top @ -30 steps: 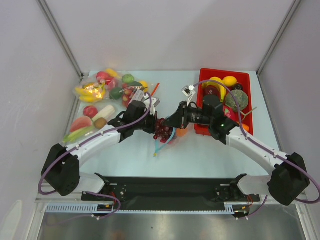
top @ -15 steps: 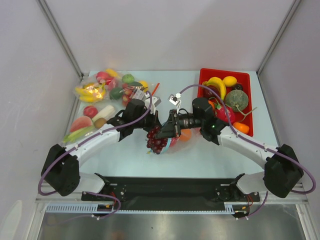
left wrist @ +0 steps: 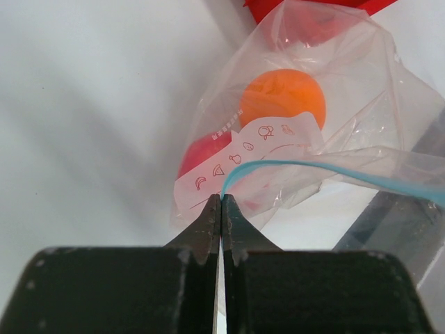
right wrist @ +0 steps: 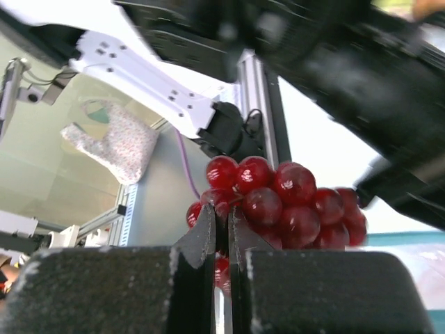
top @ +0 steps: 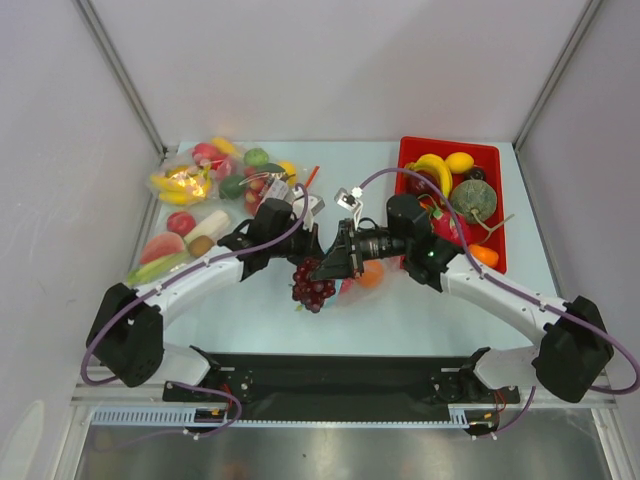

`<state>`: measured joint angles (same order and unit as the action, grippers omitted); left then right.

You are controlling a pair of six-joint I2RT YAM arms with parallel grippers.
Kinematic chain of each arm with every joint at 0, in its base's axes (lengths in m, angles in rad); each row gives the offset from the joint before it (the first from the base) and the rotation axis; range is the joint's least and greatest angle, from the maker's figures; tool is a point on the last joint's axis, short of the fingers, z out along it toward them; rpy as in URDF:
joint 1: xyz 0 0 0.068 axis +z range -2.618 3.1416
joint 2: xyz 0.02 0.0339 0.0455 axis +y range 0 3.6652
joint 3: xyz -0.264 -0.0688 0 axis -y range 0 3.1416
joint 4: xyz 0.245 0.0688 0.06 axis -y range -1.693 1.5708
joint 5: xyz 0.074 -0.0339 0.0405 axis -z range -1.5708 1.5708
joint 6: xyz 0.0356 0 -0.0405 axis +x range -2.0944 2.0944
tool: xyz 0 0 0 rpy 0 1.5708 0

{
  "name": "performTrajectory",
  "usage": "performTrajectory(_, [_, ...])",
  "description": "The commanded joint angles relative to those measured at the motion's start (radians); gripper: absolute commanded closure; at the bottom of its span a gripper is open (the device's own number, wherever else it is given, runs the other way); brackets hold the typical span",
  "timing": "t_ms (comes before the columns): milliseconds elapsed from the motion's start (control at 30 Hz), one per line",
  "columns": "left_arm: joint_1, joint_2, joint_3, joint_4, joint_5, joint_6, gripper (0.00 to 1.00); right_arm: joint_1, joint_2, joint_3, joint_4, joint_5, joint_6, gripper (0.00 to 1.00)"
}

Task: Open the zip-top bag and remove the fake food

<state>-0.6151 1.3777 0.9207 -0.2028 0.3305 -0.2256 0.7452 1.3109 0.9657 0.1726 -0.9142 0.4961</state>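
The clear zip-top bag (left wrist: pixel 348 104) lies at mid-table, between the two arms in the top view (top: pixel 352 284). My left gripper (left wrist: pixel 221 200) is shut on its blue-green zip strip (left wrist: pixel 306 167); it also shows in the top view (top: pixel 302 244). An orange fruit (left wrist: pixel 281 97) and a red fruit (left wrist: pixel 201 156) sit inside the bag. The orange fruit also shows in the top view (top: pixel 372 272). My right gripper (right wrist: pixel 222 212) is shut on a bunch of dark red grapes (right wrist: pixel 285 202). It holds the bunch outside the bag, well above the table (top: pixel 312 285).
A red bin (top: pixel 488 158) of fake fruit stands at the back right. Several other bags of fake food (top: pixel 205 175) lie at the back left, and one lies at the left (top: pixel 170 250). A black rail (top: pixel 340 380) runs along the near edge.
My right gripper has swung left and drawn the grape bunch down and to the left, away from the bag. My left gripper has stayed shut on the zip strip.
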Motion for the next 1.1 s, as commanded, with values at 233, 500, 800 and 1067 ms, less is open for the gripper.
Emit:
performTrajectory(233, [0.0,0.04,0.04,0.033,-0.001,0.02,1.0,0.014,-0.094,0.074,0.082,-0.037,0.018,1.0])
performTrajectory(500, [0.002,0.015,0.027,0.029,-0.051,0.005,1.0,-0.14,-0.148,0.163,-0.1,0.012,-0.059,1.0])
performTrajectory(800, [0.034,-0.062,0.004,0.002,-0.079,0.009,1.0,-0.568,-0.096,0.278,-0.14,-0.048,-0.074,1.0])
performTrajectory(1067, [0.04,-0.085,0.009,-0.026,-0.096,0.026,1.0,-0.82,0.173,0.416,-0.165,0.127,-0.114,1.0])
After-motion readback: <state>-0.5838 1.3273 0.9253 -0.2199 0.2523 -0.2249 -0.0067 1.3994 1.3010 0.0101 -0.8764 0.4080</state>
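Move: The right hand already holds the grapes; the red tray's middle lies some 30 cm ahead, 31 cm to its right and 25 cm below. The bag's orange is about 15 cm ahead and 12 cm right, the tray's bananas about 40 cm ahead and 29 cm right, both also roughly 24 cm below. From the left hand, gripping the bag's edge, the tray is about 20 cm ahead, 34 cm right and 11 cm lower. Grapes still pinched, the right hand rises, then swings 30 cm forward-right towards the tray, turning 45° clockwise. ##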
